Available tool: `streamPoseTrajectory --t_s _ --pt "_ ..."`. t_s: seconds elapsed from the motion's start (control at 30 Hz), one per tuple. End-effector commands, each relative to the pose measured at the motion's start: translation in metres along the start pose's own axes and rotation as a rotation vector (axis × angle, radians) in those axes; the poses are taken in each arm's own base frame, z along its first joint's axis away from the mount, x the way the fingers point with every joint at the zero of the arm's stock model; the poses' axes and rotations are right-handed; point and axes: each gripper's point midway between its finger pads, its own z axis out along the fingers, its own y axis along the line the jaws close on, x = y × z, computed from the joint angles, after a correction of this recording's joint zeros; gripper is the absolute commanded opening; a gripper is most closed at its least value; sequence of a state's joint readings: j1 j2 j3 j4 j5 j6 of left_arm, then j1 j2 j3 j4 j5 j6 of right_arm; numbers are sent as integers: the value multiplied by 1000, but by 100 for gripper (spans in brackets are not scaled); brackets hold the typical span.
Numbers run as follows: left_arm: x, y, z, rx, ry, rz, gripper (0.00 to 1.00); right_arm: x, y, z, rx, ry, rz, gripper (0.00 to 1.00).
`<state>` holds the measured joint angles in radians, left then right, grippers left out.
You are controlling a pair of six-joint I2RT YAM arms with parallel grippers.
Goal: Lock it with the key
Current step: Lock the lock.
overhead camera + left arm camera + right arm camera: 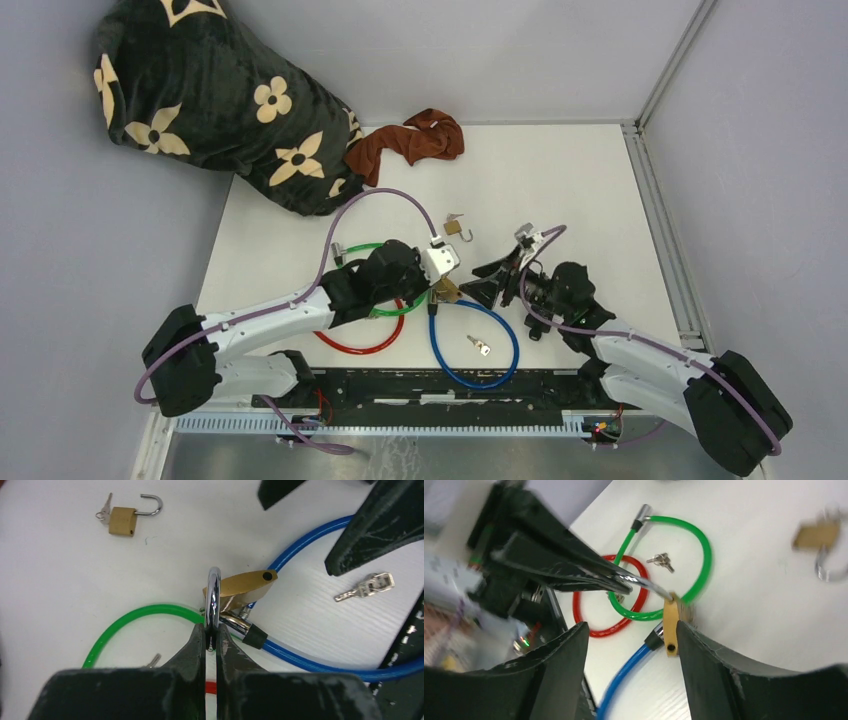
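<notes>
A brass padlock hangs by its silver shackle, and my left gripper is shut on that shackle. The blue cable's metal end sits right at the lock. In the top view the lock lies between both grippers. My right gripper stands open, its right finger beside the lock body, with nothing held. A loose silver key lies on the table by the blue loop, near the front edge.
A second brass padlock, open with keys in it, lies farther back. Green, red and blue cable loops cross under the grippers. Small keys lie inside the green loop. A brown cloth and a flowered blanket sit at the back.
</notes>
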<state>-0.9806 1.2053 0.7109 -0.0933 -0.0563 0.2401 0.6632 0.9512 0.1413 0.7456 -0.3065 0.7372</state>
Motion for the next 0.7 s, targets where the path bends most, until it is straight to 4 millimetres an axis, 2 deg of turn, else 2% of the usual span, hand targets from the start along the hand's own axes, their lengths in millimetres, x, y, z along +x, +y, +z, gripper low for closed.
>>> streamPoseTrajectory --t_s 0.0,0.1,0.17,0.27,0.4,0.57,0.67 --pt "-71 -9 -29 138 -222 -143 2 -8 44 3 -444 148 -763 71" --pt "-89 -15 -48 215 -287 -114 2 -3 47 6 -562 248 -874 74" --pt "-101 -13 -60 226 -338 -114 2 -11 49 12 -580 278 -890 97" --pt "-111 -7 -76 230 -384 -168 2 -22 40 21 -507 291 -928 98" --pt "-103 -4 -85 203 -401 -186 2 -19 49 16 -574 270 -951 98" --pt "-111 0 -101 187 -489 -248 2 -14 35 21 -476 172 -853 98" --pt "-113 -2 -107 198 -505 -265 2 -16 45 20 -490 45 -748 98"
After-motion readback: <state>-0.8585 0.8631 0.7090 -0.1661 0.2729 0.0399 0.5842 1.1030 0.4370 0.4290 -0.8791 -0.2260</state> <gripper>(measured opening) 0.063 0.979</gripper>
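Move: The brass padlock's body is what the right hand goes for: some 4 cm to its left, 2 cm ahead and 4 cm lower. From the same hand, the blue cable's end lies about 8 cm left and 6 cm ahead, the loose keys 5 cm back and 2 cm right, both roughly 13 cm down. The left hand already pinches the shackle, with the body about 2 cm ahead, 2 cm right and 4 cm below it. The padlock, still pinched by its shackle, is carried up about 10 cm and 4 cm back by the left hand, whose fingers tilt up nearer level. The right hand shifts about 3 cm left towards the body, rising and then sinking partway back, while it swings its fingers to point left, rolls strongly and opens them fully around the lock's line, not yet gripping. ##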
